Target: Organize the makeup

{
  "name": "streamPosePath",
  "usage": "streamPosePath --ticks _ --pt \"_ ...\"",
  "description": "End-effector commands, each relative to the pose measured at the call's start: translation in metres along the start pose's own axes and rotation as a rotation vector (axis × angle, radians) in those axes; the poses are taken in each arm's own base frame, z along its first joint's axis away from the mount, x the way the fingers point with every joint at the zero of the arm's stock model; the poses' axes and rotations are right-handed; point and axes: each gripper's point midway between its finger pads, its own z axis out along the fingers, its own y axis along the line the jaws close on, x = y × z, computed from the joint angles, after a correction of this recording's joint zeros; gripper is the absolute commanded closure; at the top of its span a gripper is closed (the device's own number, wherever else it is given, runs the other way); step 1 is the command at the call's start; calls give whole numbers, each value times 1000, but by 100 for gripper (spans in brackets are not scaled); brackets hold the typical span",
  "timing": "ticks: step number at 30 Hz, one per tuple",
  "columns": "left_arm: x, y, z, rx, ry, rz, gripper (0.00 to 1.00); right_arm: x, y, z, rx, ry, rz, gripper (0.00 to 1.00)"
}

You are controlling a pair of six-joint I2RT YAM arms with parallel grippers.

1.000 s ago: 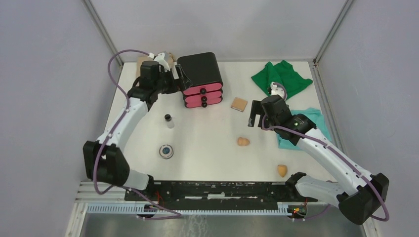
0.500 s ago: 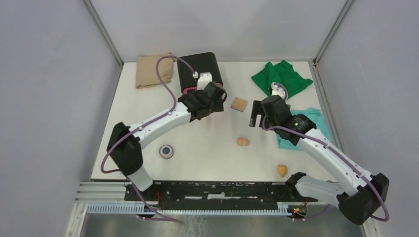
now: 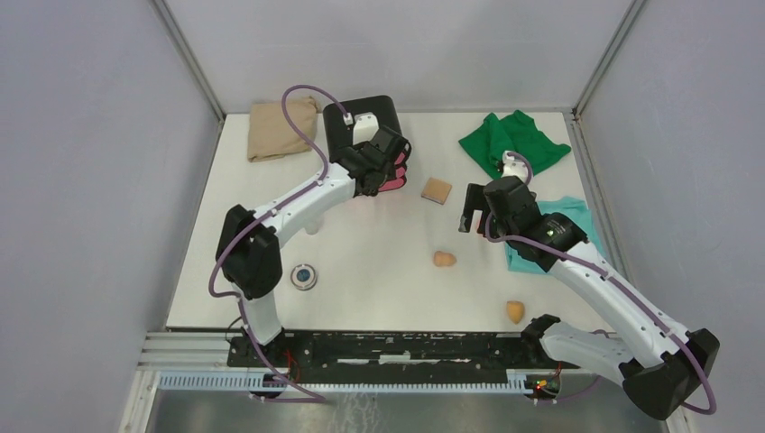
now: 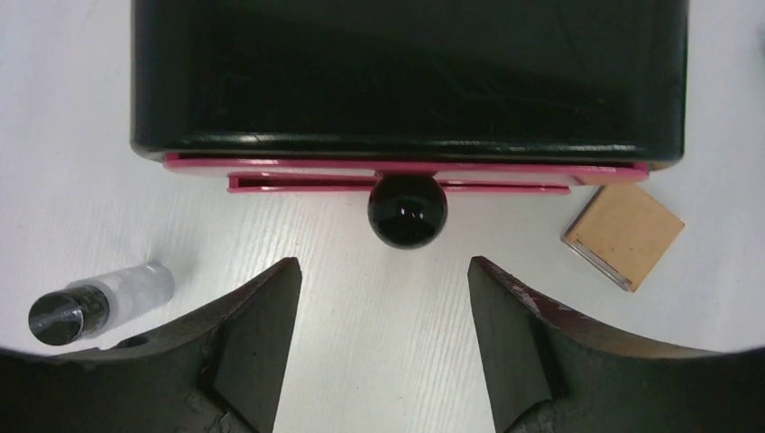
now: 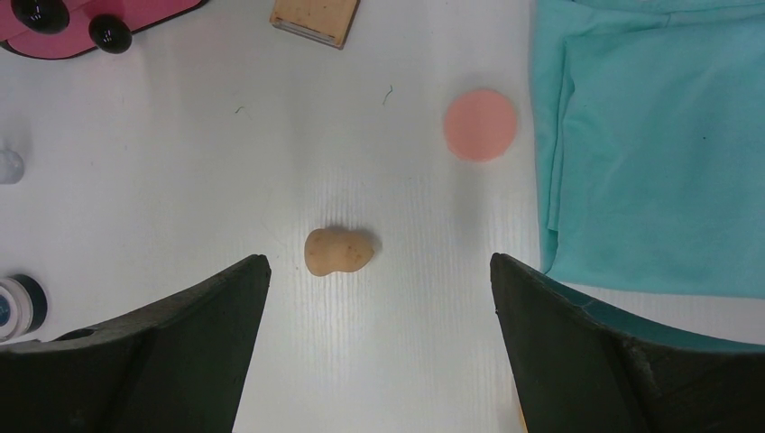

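Observation:
My left gripper [image 4: 381,275] hangs open over the table in front of the black box [image 3: 361,113], with nothing between its fingers. A black drawer knob [image 4: 407,209] sits just beyond its fingertips. A tiny black-capped jar [image 4: 99,300] lies to its left and the tan square pad [image 4: 624,234] to its right. My right gripper [image 5: 379,266] is open above a tan sponge [image 5: 338,252], with the pink round piece [image 5: 480,124] farther off. A second sponge [image 3: 514,311] and the silvery compact [image 3: 303,276] lie near the front.
The box's pink drawers [image 5: 54,18] face the arms. A teal cloth [image 5: 649,135] lies right of my right gripper, a green cloth [image 3: 514,140] at the back right and a beige cloth [image 3: 281,129] at the back left. Grey walls enclose the table.
My left arm lowered and turned a little at the box's front, and its jaws narrowed somewhat. The right arm shifted only slightly.

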Motion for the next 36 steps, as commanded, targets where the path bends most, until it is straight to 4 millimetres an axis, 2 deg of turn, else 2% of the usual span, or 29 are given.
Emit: streamPosePath --ticks 1,13,19,22,25,30,36 --pt "-28 -5 10 43 -47 -37 26 -9 -1 -5 -6 -43 21 0" --pt "-27 -22 22 87 -37 -10 39 -5 2 -5 -23 -32 26 0" --pt "-28 -25 22 94 -38 -30 51 -3 1 -3 -17 -25 17 0" --pt "-29 -25 21 96 -41 -26 61 -4 1 -3 -17 -27 17 0" --pt "-26 -29 17 128 -27 -15 70 -4 1 -3 -14 -29 16 0" --pt "-16 -36 5 152 -33 -3 73 -1 2 3 -10 -17 12 0" --pt "12 -38 -23 208 -27 -62 74 -1 3 5 -6 -13 14 1"
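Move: The black knob of the top drawer, which the left hand goes for, lies about 3 cm ahead of its open fingers, some 1 cm to their right and 2 cm lower. The tan compact is on the table roughly 6 cm ahead of that hand, 14 cm right and 14 cm below; the black-capped bottle stands about 5 cm back, 13 cm left and 11 cm below. From the right hand, the knob lies some 15 cm ahead, 21 cm left and 4 cm lower. Forward by about 3 cm, first veering slightly left, then back to the right while sinking some 1.5 cm, the left hand narrows its fingers around the top drawer's black knob and pinches it. With this grip kept, it draws back towards the base by about 2 cm and a little to the right, turning slightly clockwise. ##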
